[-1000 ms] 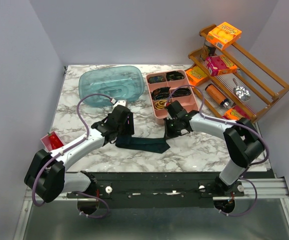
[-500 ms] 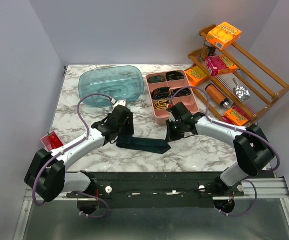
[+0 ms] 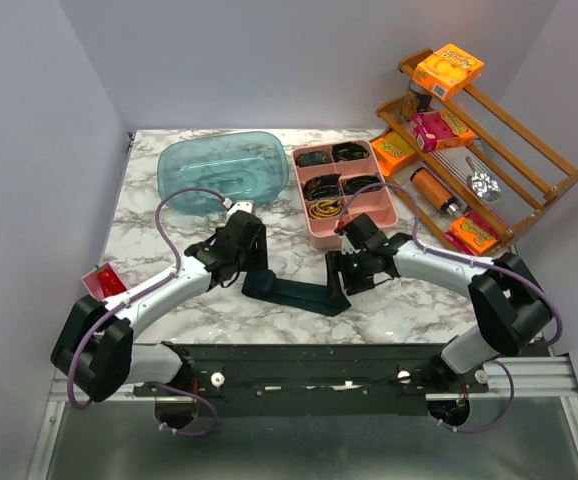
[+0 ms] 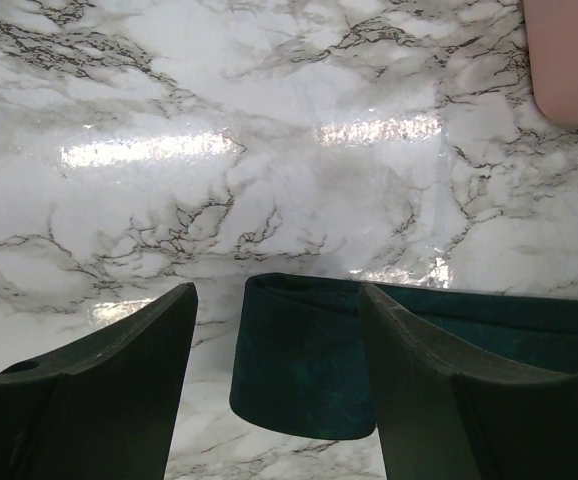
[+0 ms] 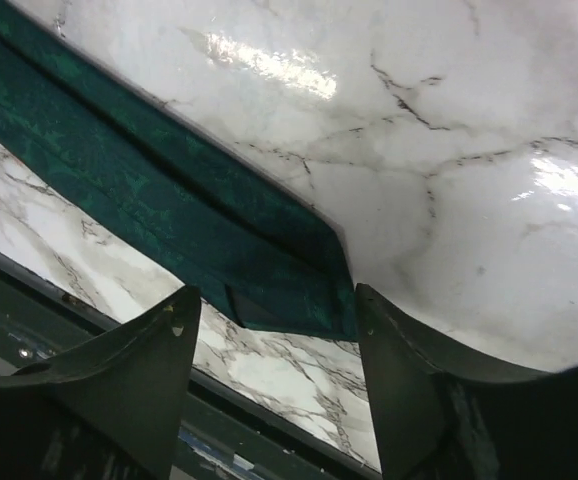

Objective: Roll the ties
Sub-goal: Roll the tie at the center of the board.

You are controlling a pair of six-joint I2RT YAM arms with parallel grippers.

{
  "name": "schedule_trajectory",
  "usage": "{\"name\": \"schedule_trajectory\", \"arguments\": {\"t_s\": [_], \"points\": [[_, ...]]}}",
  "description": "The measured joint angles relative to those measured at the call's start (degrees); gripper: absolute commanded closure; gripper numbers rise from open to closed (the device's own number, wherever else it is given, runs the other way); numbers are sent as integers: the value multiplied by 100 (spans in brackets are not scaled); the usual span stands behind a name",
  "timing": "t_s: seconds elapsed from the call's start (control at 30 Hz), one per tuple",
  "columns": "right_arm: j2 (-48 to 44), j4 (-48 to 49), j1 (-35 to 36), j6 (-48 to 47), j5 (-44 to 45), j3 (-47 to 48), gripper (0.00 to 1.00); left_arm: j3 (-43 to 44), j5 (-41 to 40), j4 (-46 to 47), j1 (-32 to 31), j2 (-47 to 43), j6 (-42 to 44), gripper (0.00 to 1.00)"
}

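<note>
A dark teal-green tie (image 3: 294, 292) lies as a short folded strip on the marble table between my two grippers. My left gripper (image 3: 247, 264) is open over its left, folded end; in the left wrist view that end (image 4: 304, 370) sits between the spread fingers (image 4: 99, 400). My right gripper (image 3: 341, 282) is open at the tie's right end; in the right wrist view the tie (image 5: 119, 170) runs up-left and its end lies between the fingers (image 5: 419, 380). Several coiled ties, black (image 3: 349, 152) and gold-patterned (image 3: 321, 210), fill a pink tray (image 3: 321, 236).
A clear teal bin (image 3: 224, 172) stands behind the left gripper. A wooden rack (image 3: 529, 150) with snack boxes and a scoop stands at the right. A red packet (image 3: 104, 282) lies at the left edge. The tray's corner (image 4: 569, 60) shows top right in the left wrist view.
My right gripper has moved nearer and slightly left, onto the tie's right end. The tie has shifted a little toward the front edge. My left gripper has barely moved.
</note>
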Motion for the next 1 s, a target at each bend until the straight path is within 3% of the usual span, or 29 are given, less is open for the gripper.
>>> {"name": "schedule_trajectory", "arguments": {"t_s": [0.13,0.23,0.27,0.37,0.57,1.0], "points": [[-109,-151,44,-122,273,186,28,0,-42,-7,20,0,-4,25],[-107,-243,264,-219,538,411,51,-15,-39,4,74,2,-9,25],[-103,-260,378,-258,595,479,67,-28,-37,9,101,2,-13,25],[-4,-256,734,-343,675,612,86,-79,-26,9,243,13,-31,25],[507,-264,1126,-459,619,660,90,-133,229,46,597,50,-103,24],[986,-470,1176,-673,695,988,91,-793,1429,785,1298,-85,-144,23]]}}
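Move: The right hand hovers over the loose end of the tie, about 2 cm above and within a centimetre of it. The flat stretch it goes for lies some 4 cm left, 2 cm back and 2 cm down. The tie's roll is about 16 cm to its left and 4 cm farther out, the pink tray about 23 cm straight ahead. For the left hand, the roll lies 6 cm below, about 1 cm back and 1 cm right. With its fingers now shut, the right hand comes down on the flat part of the tie: from the loose end it first lifts about 2 cm, swings some 4 cm left towards the roll while closing and turning about 15 degrees counter-clockwise, then sinks and draws back slightly. The open left hand shifts about 3 cm left, then sinks about 3 cm beside the roll, tilting its left side down. ##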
